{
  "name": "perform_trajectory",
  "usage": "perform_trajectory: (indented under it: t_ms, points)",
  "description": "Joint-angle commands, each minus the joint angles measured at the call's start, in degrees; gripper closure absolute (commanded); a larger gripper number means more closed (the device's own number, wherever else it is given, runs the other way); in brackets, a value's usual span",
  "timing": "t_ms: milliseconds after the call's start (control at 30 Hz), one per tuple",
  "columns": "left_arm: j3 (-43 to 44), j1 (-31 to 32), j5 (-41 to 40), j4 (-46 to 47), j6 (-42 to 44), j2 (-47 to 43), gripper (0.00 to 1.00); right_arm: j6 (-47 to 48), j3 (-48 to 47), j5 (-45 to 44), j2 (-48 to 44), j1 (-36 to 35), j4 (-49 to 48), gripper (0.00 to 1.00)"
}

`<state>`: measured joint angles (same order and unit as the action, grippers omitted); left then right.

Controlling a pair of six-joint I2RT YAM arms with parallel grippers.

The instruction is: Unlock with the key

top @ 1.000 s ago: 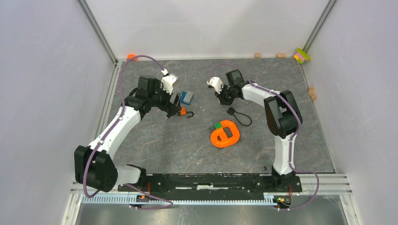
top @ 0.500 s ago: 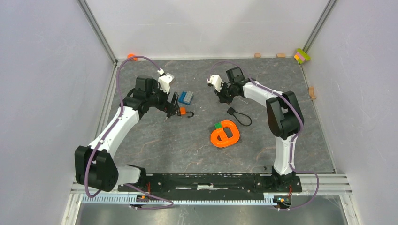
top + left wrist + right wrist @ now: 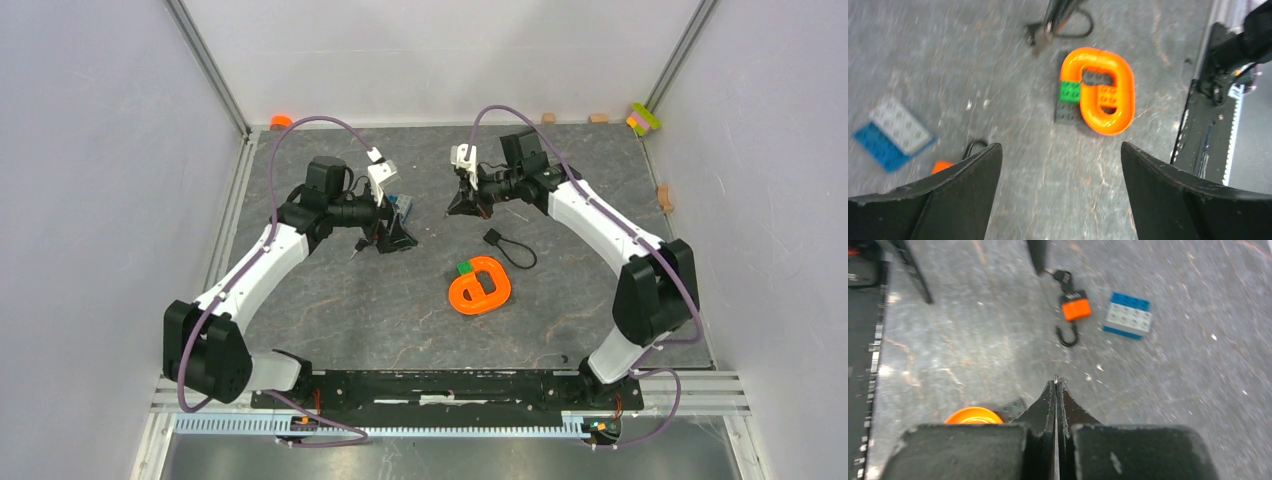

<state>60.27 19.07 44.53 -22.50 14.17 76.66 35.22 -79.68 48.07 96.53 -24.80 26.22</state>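
The key point(image 3: 1062, 276), black-headed and tiny, lies on the table against the end of the small orange padlock point(image 3: 1075, 309) that faces away from its black shackle point(image 3: 1067, 335). My left gripper point(image 3: 392, 238) hangs open right over that padlock and hides most of it from above. In the left wrist view the left gripper point(image 3: 1060, 150) is wide apart, with only an orange corner of the padlock point(image 3: 940, 165) beside one finger. My right gripper point(image 3: 462, 205) is shut, raised and pointing at the padlock. At the right gripper's point(image 3: 1056, 382) tips a thin silvery sliver shows; I cannot tell what it is.
A small lock on a thin black cable point(image 3: 493, 237) lies right of centre. Nearer the arms is an orange ring-shaped piece point(image 3: 480, 285) with a green brick point(image 3: 464, 267) on it. A blue and grey brick point(image 3: 403, 205) sits behind the padlock. Small blocks line the far wall.
My right gripper has shut fully and lifted, its arm stretching out to the right. My left gripper has swung right, over the padlock.
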Motion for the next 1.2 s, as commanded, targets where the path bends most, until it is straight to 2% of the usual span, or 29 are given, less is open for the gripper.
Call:
perform_trajectory:
  t_ms: [0, 133, 333, 467, 533, 700, 900, 1167]
  points:
    - [1.81, 1.32, 10.29, 11.87, -2.6, -0.66, 0.11, 0.56, 2.06, 11.42, -5.21, -0.78, 1.73, 1.0]
    - [0.09, 3.56, 12.09, 19.07, -4.64, -1.29, 0.2, -1.29, 3.71, 14.84, -8.69, -1.27, 0.34, 1.0]
    - [-8.07, 6.98, 9.18, 31.21, -4.01, -4.83, 0.34, -12.04, 11.37, 17.37, -14.27, -1.61, -13.46, 1.0]
    - [-10.08, 8.97, 6.99, 37.1, -5.83, -5.42, 0.46, -18.25, 15.52, 16.99, -16.92, -1.71, -20.75, 1.0]
    - [-10.98, 9.99, 6.27, 39.95, -6.96, -5.32, 0.49, -20.57, 16.84, 16.88, -17.91, -1.74, -23.62, 1.0]
    - [-12.29, 12.75, 6.22, 41.15, -5.93, -5.32, 0.52, -22.49, 17.67, 15.1, -18.87, -1.74, -25.33, 1.0]
    - [-14.46, 13.97, 4.76, 44.62, -6.31, -5.18, 0.69, -24.14, 18.44, 14.81, -19.77, -1.71, -27.78, 1.0]
    - [-16.84, 13.98, 1.55, 46.5, -5.89, -6.43, 0.7, -23.4, 18.54, 14.4, -20.35, -1.7, -27.19, 1.0]
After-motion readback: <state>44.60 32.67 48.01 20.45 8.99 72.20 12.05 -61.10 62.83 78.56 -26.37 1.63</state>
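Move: The small metal piece pinched in the right fingertips lies about 5 cm ahead of the left hand, 10 cm to its right and 2 cm lower. On the table, some 17 cm below the left hand, the padlock with keys lies 9 cm ahead and level sideways, the orange ring toy 17 cm right and 1 cm back. From the right hand, the open left fingers are about 5 cm back, 11 cm left and 1 cm higher; the black cord loop lies 2 cm ahead, 14 cm right and 17 cm below. The right fingers keep their pinch on the small metal piece as that hand draws back about 9 cm and rises 7, its fingertips tipping up. The left hand moves right some 8 cm, back and up about 4 each, towards the piece, levelling its fingers and narrowing them from wide open to about a third, around the piece without a visible pinch. ##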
